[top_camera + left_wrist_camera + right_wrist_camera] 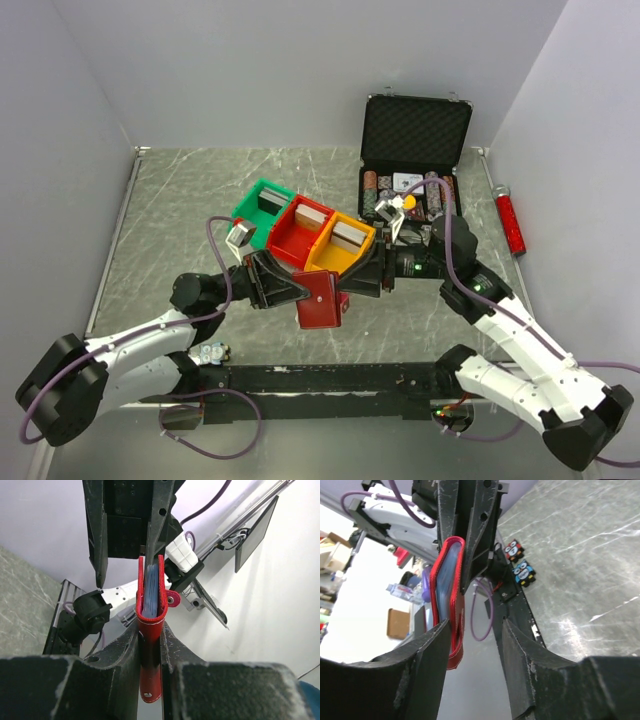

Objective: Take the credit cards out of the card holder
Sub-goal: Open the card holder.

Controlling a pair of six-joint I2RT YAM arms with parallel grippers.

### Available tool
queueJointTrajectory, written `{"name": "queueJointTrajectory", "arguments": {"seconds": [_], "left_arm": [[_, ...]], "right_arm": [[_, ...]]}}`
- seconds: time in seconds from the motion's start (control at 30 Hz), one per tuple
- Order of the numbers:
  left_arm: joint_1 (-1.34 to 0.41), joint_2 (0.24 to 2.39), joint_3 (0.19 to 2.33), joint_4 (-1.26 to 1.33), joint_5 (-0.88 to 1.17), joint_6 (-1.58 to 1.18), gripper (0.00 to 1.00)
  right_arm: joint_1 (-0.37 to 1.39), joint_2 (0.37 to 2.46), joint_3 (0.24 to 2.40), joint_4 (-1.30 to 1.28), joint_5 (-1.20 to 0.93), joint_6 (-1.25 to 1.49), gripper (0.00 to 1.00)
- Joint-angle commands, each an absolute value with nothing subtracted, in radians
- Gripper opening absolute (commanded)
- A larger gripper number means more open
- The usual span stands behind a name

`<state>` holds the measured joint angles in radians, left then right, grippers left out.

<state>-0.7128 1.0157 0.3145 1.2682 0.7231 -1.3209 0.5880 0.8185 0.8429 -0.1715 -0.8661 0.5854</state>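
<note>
The dark-red card holder [320,300] hangs in the air over the near middle of the table, edge-on in both wrist views. My left gripper [297,290] is shut on its folded lower end [150,645]. Pale blue-grey credit cards [150,587] stand between its two red flaps, and they show in the right wrist view as credit cards [443,582] inside the card holder [454,595]. My right gripper [356,284] reaches in from the right, open [472,642]. Its left finger [427,655] reaches between the holder's flaps, at the cards; the other finger stands apart.
Green [262,203], red [300,232] and yellow [342,248] bins with card decks sit just behind the grippers. An open black chip case [415,135] stands at the back right. A red tube [511,222] lies by the right wall.
</note>
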Motion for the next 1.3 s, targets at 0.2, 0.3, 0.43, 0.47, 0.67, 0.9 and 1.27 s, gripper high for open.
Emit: {"name": "queueJointTrajectory", "arguments": {"seconds": [0.2, 0.3, 0.43, 0.47, 0.67, 0.9, 1.27], "left_arm": [[-0.709, 0.997, 0.368, 1.347, 0.726, -1.312, 0.01], [-0.71, 1.008, 0.37, 1.359, 0.726, -1.315, 0.01], [-0.709, 1.031, 0.374, 1.382, 0.726, -1.324, 0.01], [-0.71, 1.037, 0.379, 1.387, 0.729, -1.327, 0.01], [-0.713, 1.081, 0.403, 1.41, 0.739, -1.336, 0.01], [-0.713, 1.056, 0.402, 1.312, 0.735, -1.298, 0.64], [-0.713, 0.966, 0.413, 1.049, 0.637, -1.184, 0.88]], "right_arm": [[0.586, 0.864, 0.831, -0.054, -0.991, 0.637, 0.51], [0.594, 0.87, 0.833, -0.064, -0.993, 0.629, 0.5], [0.607, 0.874, 0.834, -0.069, -1.002, 0.624, 0.47], [0.612, 0.88, 0.834, -0.068, -1.006, 0.623, 0.46], [0.638, 0.902, 0.845, -0.071, -1.002, 0.617, 0.35], [0.638, 0.887, 0.893, -0.165, -0.948, 0.562, 0.0], [0.699, 0.929, 1.146, -0.629, -0.527, 0.341, 0.0]]}}
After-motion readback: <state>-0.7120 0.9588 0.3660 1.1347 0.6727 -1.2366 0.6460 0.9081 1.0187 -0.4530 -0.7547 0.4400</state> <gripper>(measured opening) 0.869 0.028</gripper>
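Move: The left fingers already grip the card holder by its folded side, its middle about 3 cm to that hand's right and 1 cm back, at hand height. From the open right hand the holder's middle lies some 4 cm left, 2 cm back and 1 cm lower. On the table roughly 28 cm below the right hand, the yellow bin stands about 18 cm straight ahead and the red bin about 21 cm ahead, 8 cm left. Ease the right gripper about 1.5 cm back and 1.5 cm left, so that the holder's far cover comes between its fingers, then shut them fully on that cover's free edge. Only then open the left fingers wide and let go of the fold, the hand nearly in place. Bring the right hand 2 cm forward and 1 cm right, sinking slightly before it rises. ##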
